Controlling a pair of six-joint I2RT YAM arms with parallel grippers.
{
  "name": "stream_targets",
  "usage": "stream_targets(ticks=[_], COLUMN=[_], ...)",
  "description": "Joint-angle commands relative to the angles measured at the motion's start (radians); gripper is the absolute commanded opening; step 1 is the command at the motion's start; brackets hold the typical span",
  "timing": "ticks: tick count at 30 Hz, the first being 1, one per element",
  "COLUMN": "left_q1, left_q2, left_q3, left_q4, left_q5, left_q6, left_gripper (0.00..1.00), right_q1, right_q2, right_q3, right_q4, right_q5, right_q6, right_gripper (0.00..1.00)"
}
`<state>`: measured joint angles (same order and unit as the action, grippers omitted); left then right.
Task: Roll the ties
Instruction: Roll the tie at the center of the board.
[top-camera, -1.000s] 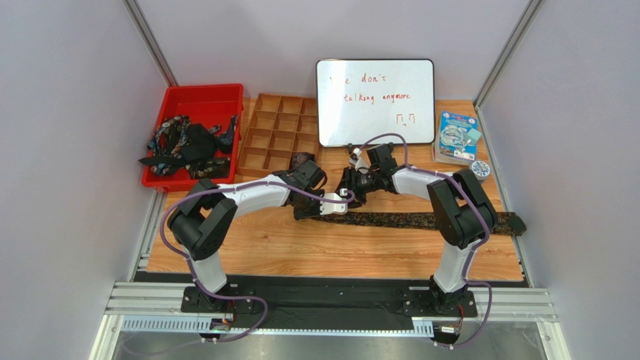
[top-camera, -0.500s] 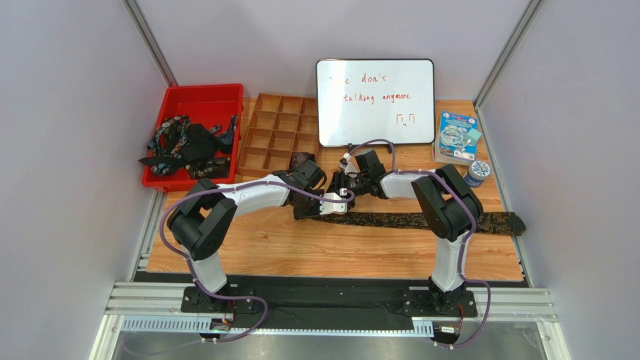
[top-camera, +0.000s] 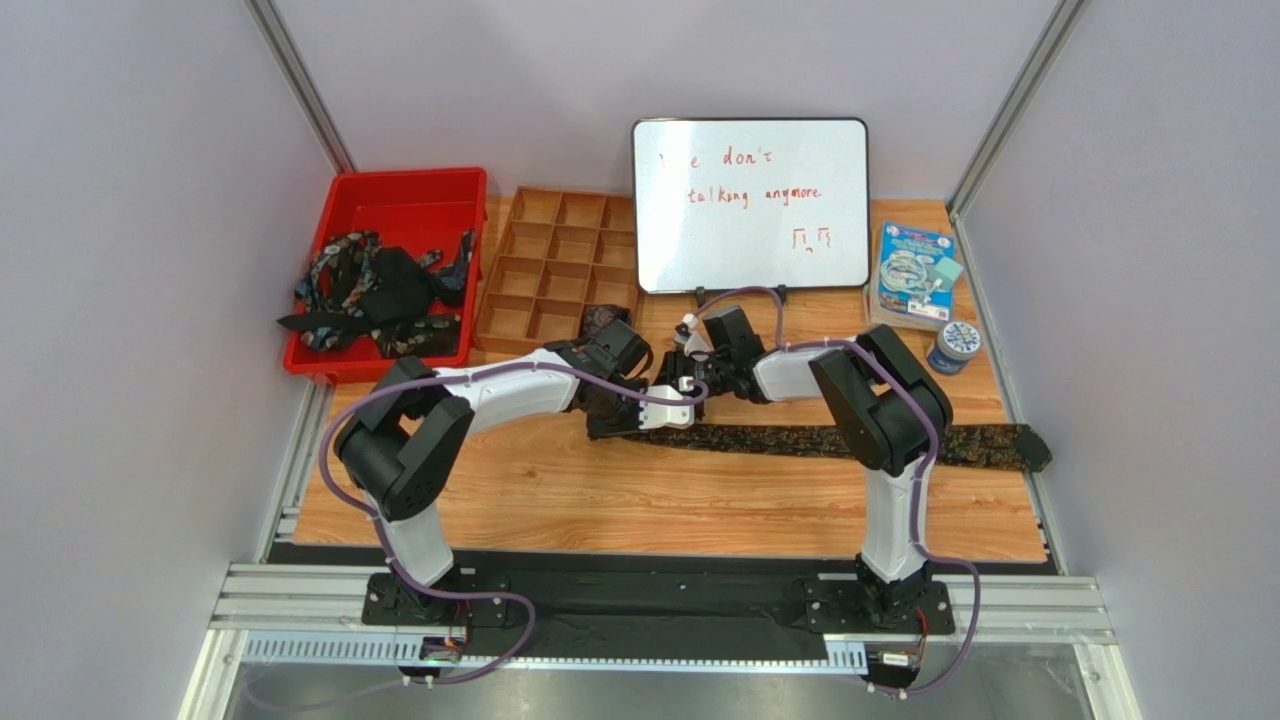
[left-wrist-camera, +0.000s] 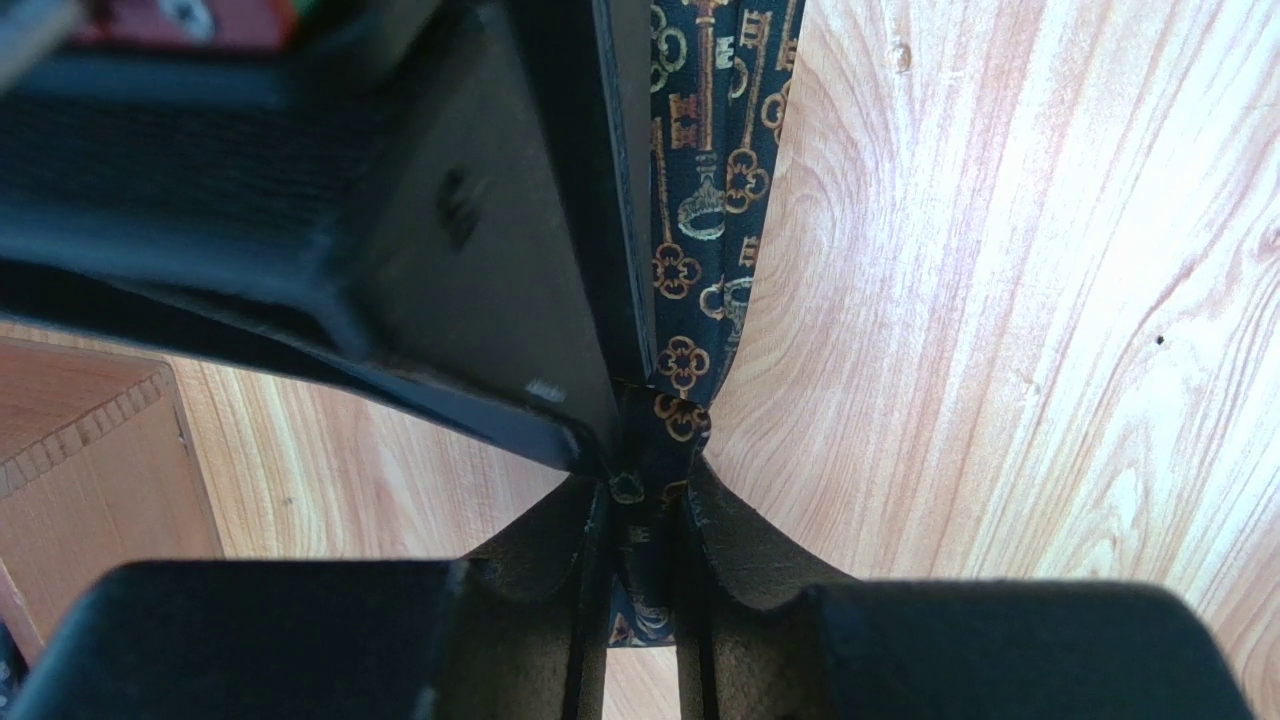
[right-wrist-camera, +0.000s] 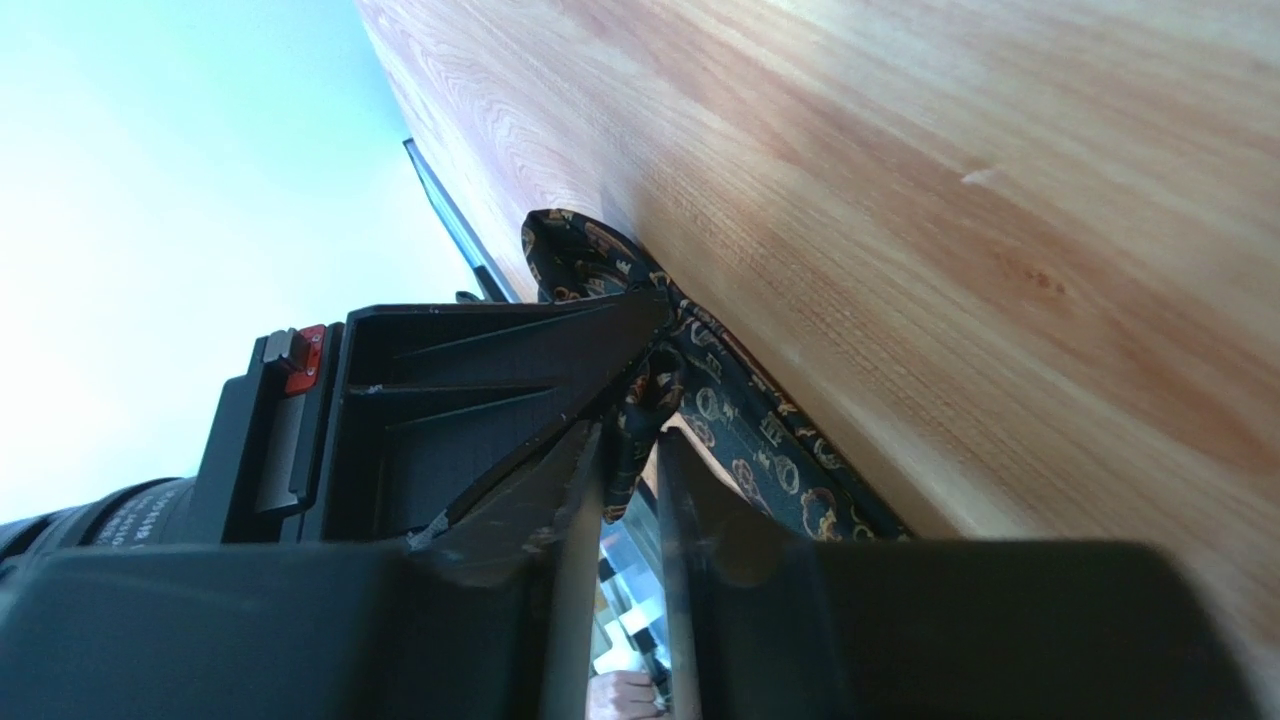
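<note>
A dark tie (top-camera: 842, 441) with a gold pattern lies flat across the wooden table (top-camera: 601, 495), its wide end at the right edge. My left gripper (top-camera: 672, 408) is shut on its left end. In the left wrist view the gold-key fabric (left-wrist-camera: 706, 195) runs down into the closed left gripper (left-wrist-camera: 646, 503). My right gripper (top-camera: 688, 372) meets it from the far side. In the right wrist view a fold of the tie (right-wrist-camera: 751, 435) sits pinched at the tips of the narrow right gripper (right-wrist-camera: 631, 435). Several more ties (top-camera: 376, 285) lie tangled in the red bin (top-camera: 398, 192).
A wooden compartment tray (top-camera: 549, 248) stands beside the bin, with a small dark coil (top-camera: 603, 320) in its near-right cell. A whiteboard (top-camera: 751, 203) leans behind the grippers. A colourful box (top-camera: 914, 273) and a small round tin (top-camera: 953, 344) sit at the back right.
The right arm has swung left until its gripper meets the left one, and its jaws have narrowed onto the tie's end. The left arm and the tie's flat length have stayed put.
</note>
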<state>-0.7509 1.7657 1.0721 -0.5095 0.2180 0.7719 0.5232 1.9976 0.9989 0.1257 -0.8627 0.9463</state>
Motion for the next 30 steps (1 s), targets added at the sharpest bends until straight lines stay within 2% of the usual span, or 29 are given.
stream_targets(ticks=[1,5,6,8,9,14,20,26,30], left_q1=[-0.005,0.018,0.027,0.057,0.068,0.131,0.137,0.134,0.13], left_q2=[0.0,-0.024,-0.037,-0.089,-0.109,-0.175,-0.173,-0.14,-0.091], left_q3=[-0.011,0.0,0.0,-0.007,-0.011,-0.02,-0.038,-0.021,-0.017], left_q4=[-0.018,-0.029,-0.047,-0.06,-0.072,-0.119,-0.119,-0.129,-0.121], left_q5=[0.031,0.044,0.069,0.104,0.139,0.21,0.254,0.256,0.206], left_q6=[-0.003,-0.017,-0.013,-0.002,0.004,0.032,0.059,0.072,0.069], left_gripper=[0.24,0.31,0.36,0.42,0.48,0.61,0.67,0.69,0.68], right_q1=[0.012,0.009,0.008,0.008,0.006,0.001,-0.006,-0.006,-0.009], right_q2=[0.009,0.017,0.02,0.023,0.024,0.035,0.041,0.055,0.055], right_q3=[0.01,0.018,0.02,0.021,0.024,0.038,0.035,0.046,0.046], right_q4=[-0.009,-0.083,-0.093,-0.12,-0.121,-0.175,-0.202,-0.199,-0.193], right_q5=[0.01,0.021,0.022,0.034,0.039,0.065,0.097,0.11,0.116], right_q6=[-0.029,-0.092,-0.102,-0.132,-0.138,-0.195,-0.224,-0.222,-0.227], right_gripper=[0.13,0.02,0.01,0.0,0.0,0.0,0.0,0.0,0.0])
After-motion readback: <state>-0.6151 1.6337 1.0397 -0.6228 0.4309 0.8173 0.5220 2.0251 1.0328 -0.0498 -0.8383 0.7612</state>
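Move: The left hand already pinches the bunched left end of the tie, which lies right at its fingertips, barely 1 cm below the hand point. The right hand has the same tie's gathered fold between its half-open fingers, about 1 cm down and 1 cm to the left. From the left hand, the wooden organizer's middle is some 20 cm ahead and 6 cm left; the rolled tie in its near corner is roughly 14 cm ahead, level sideways. The right hand shuts its fingers on the fold of the tie and takes it some 2.5 cm down towards the table, drifting a little back and to the right, then holds it there with the fingers still pointing left and down. The left hand spreads its fingers wide and lets go of the tie's end, rises about 4.5 cm while shifting nearly 3 cm left and tilting some 10 degrees, then eases back and slightly down again, open above the end. ##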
